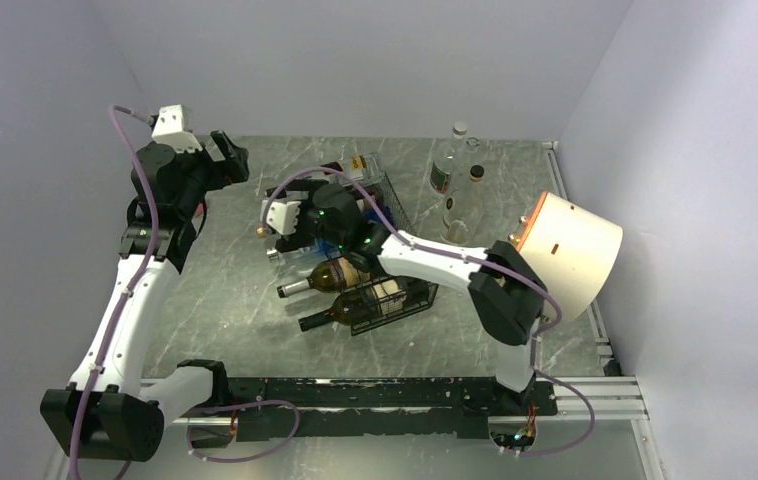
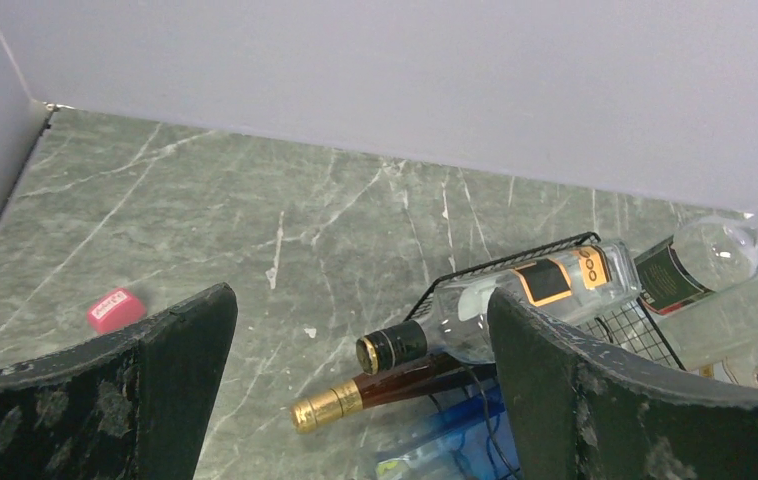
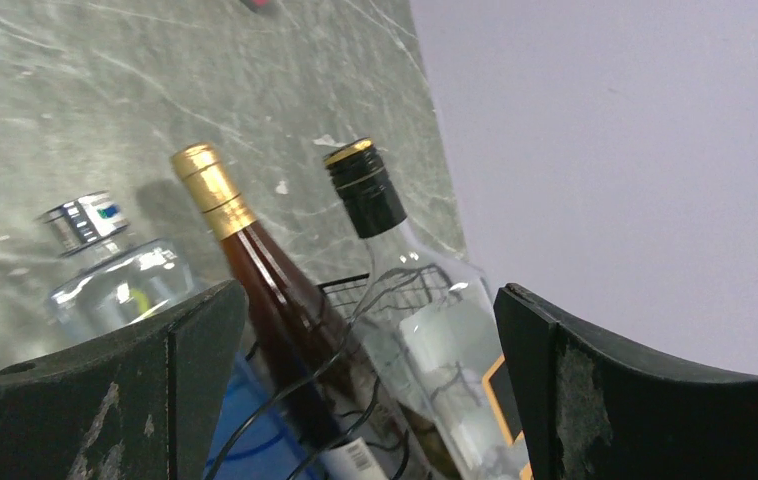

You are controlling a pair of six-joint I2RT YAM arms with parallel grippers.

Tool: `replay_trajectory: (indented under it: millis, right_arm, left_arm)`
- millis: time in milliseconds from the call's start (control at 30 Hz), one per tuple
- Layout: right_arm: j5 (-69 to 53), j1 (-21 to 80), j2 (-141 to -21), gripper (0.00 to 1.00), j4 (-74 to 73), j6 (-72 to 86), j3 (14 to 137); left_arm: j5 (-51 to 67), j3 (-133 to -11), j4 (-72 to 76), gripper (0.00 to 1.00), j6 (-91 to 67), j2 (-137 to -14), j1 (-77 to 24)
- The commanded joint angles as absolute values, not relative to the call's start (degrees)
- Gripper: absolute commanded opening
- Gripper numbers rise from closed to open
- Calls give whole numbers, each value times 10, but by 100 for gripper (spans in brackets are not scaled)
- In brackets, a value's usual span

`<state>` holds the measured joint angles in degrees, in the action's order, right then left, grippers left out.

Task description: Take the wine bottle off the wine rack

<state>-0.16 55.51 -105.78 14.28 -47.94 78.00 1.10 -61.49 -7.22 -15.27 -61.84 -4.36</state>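
Note:
The black wire wine rack (image 1: 410, 300) lies mid-table with several bottles lying in it, necks pointing left. My right gripper (image 1: 290, 238) hovers open over the rack's far end. In the right wrist view (image 3: 370, 295) its jaws are apart above a brown wine bottle with a gold foil cap (image 3: 265, 270) and a clear bottle with a black cap (image 3: 425, 320), touching neither. My left gripper (image 1: 233, 158) is raised at the far left, open and empty. The left wrist view (image 2: 360, 300) shows the brown bottle (image 2: 395, 385), the clear bottle (image 2: 515, 290) and the rack's rim (image 2: 515, 258).
Three clear bottles (image 1: 447, 165) (image 1: 465, 205) stand at the back right beside the rack. A large white cylinder (image 1: 570, 250) lies against the right wall. A small pink object (image 2: 115, 308) sits at far left. A clear silver-capped bottle (image 3: 115, 270) lies beside the brown one.

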Motion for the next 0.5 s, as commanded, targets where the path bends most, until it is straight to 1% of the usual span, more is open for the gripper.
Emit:
replay_trajectory:
  millis: [0,167,467]
  right_arm:
    - [43,557,-1116,100,183,-545,839]
    - [80,559,-1204,100,183,-599,920]
    - [137,562,-1318,99,205,-696,1007]
  left_arm:
    - [-28,-636,-79,99,-140,-606,-46]
    - [-13,-637,-79,99,-145,-611,-36]
    - [-7,-636,-78,99,-149,-609,-20]
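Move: The black-capped bottle on the far side of the rack has its middle some 12 cm ahead of the right hand, 5 cm to its right and 8 cm below, with the neck pointing left. The gold-necked bottle lies about 7 cm nearer the robot than that one, and the blue bottle about 13 cm nearer, both a little lower. From the left hand the black-capped bottle is roughly 12 cm ahead, 19 cm to the right and 19 cm below. Towards the neck of the black-capped bottle, the right hand reaches forward over the rack by about 7 cm, drifting 5 cm left and sinking 5 cm, more steeply late on. The wrist rolls some 15 degrees counter-clockwise as seen from behind it, and the fingers swing slightly towards forward, wide open and touching nothing yet. ##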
